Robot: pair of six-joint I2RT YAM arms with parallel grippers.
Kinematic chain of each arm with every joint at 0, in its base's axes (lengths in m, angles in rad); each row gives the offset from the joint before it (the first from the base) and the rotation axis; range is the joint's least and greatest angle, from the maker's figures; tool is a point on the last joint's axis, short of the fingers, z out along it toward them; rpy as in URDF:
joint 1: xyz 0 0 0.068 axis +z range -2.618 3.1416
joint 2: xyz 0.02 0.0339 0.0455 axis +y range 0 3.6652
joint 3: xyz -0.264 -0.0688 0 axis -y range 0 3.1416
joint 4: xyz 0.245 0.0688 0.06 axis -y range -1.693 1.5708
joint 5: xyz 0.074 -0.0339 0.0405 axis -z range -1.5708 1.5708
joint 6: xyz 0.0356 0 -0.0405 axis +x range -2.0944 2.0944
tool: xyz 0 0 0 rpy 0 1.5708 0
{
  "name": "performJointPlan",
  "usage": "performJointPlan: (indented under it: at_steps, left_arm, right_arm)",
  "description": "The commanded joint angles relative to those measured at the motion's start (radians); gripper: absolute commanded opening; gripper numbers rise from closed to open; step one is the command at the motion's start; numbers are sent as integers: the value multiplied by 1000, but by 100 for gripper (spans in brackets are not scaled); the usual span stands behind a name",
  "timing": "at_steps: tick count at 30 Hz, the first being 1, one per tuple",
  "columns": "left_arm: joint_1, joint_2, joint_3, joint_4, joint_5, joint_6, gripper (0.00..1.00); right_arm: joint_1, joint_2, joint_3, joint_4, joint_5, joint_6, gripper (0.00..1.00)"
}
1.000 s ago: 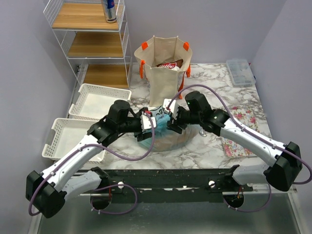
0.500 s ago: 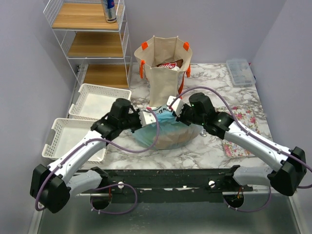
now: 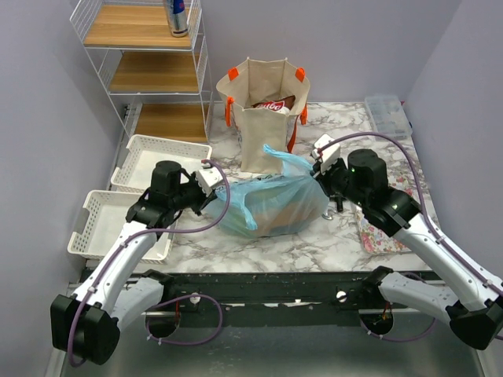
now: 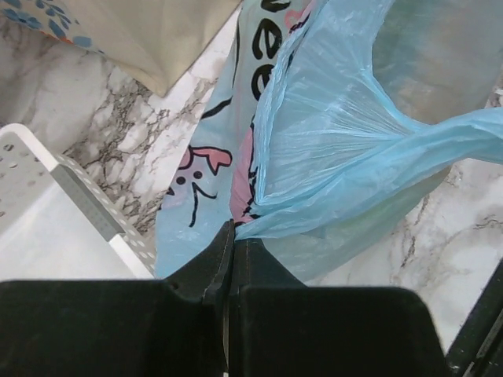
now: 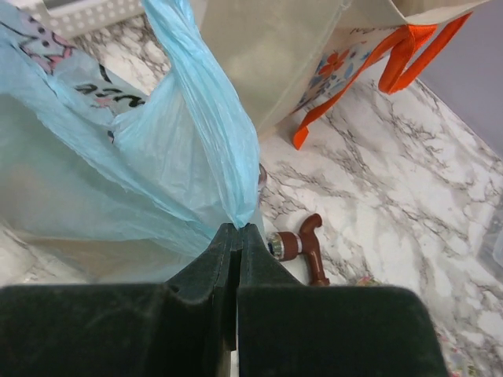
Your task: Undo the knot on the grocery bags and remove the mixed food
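Note:
The light-blue plastic bag (image 3: 271, 203) lies mid-table, stretched wide between my two arms. My left gripper (image 3: 214, 191) is shut on its left side; in the left wrist view the gripper (image 4: 233, 236) pinches the printed film of the bag (image 4: 338, 133). My right gripper (image 3: 318, 176) is shut on the right side, and the right wrist view shows the gripper (image 5: 238, 229) clamping a drawn-out fold of the bag (image 5: 118, 173). What is inside shows only as dim shapes. Behind stands the beige tote (image 3: 263, 118), a red snack packet (image 3: 271, 104) in its mouth. A drink can (image 3: 178, 16) stands on the top shelf.
Two white baskets (image 3: 161, 161) (image 3: 110, 220) lie at the left, below a wire shelf (image 3: 141, 71). A brown-handled tool (image 5: 302, 245) lies just right of the bag. A clear plastic box (image 3: 387, 116) and a floral cloth (image 3: 389, 212) are at the right.
Both grippers closed on the blue bag over its middle, then drew apart, left arm leftward and right arm rightward. The bag now spreads wide, with a flap standing up at its top.

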Motion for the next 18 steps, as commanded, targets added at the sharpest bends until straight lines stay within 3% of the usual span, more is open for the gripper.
performJointPlan:
  at_steps: [1, 4, 6, 11, 18]
  left_arm:
    - [10, -30, 21, -73, 119, -34, 0]
    - [-7, -19, 122, -112, 232, -43, 44]
    - [-36, 17, 217, -122, 245, -77, 59]
    - [-131, 131, 388, -45, 216, -200, 72]
    - [-228, 311, 413, 199, 227, -414, 88]
  right_arm:
    - [-6, -47, -14, 94, -65, 121, 1]
    - [-6, -42, -15, 165, -179, 132, 1]
    - [-7, -26, -14, 187, -251, 120, 1]
    - [-6, 21, 15, 192, -311, 94, 1]
    - [-6, 11, 20, 209, -304, 105, 1]
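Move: The blue grocery bag's loose handle loop stands roughly 17 cm to the right of the left gripper, 6 cm ahead and 10 cm above. The food bulge of the bag lies about 14 cm right of the left gripper, 1 cm ahead and 8 cm below; the canvas bag is some 21 cm ahead and 12 cm right, about level. From the right gripper the loop is about 8 cm left, 4 cm ahead and 1 cm up. Open the left gripper wide to let go of the bag's left edge, easing back slightly, then lift it about 13 cm while carrying it some 10 cm right towards the upright handle loop, rolling its left side down and turning a little clockwise. Keep the bag pinched in the right gripper and bring it about 5 cm left and slightly up, turning it a little counter-clockwise. ##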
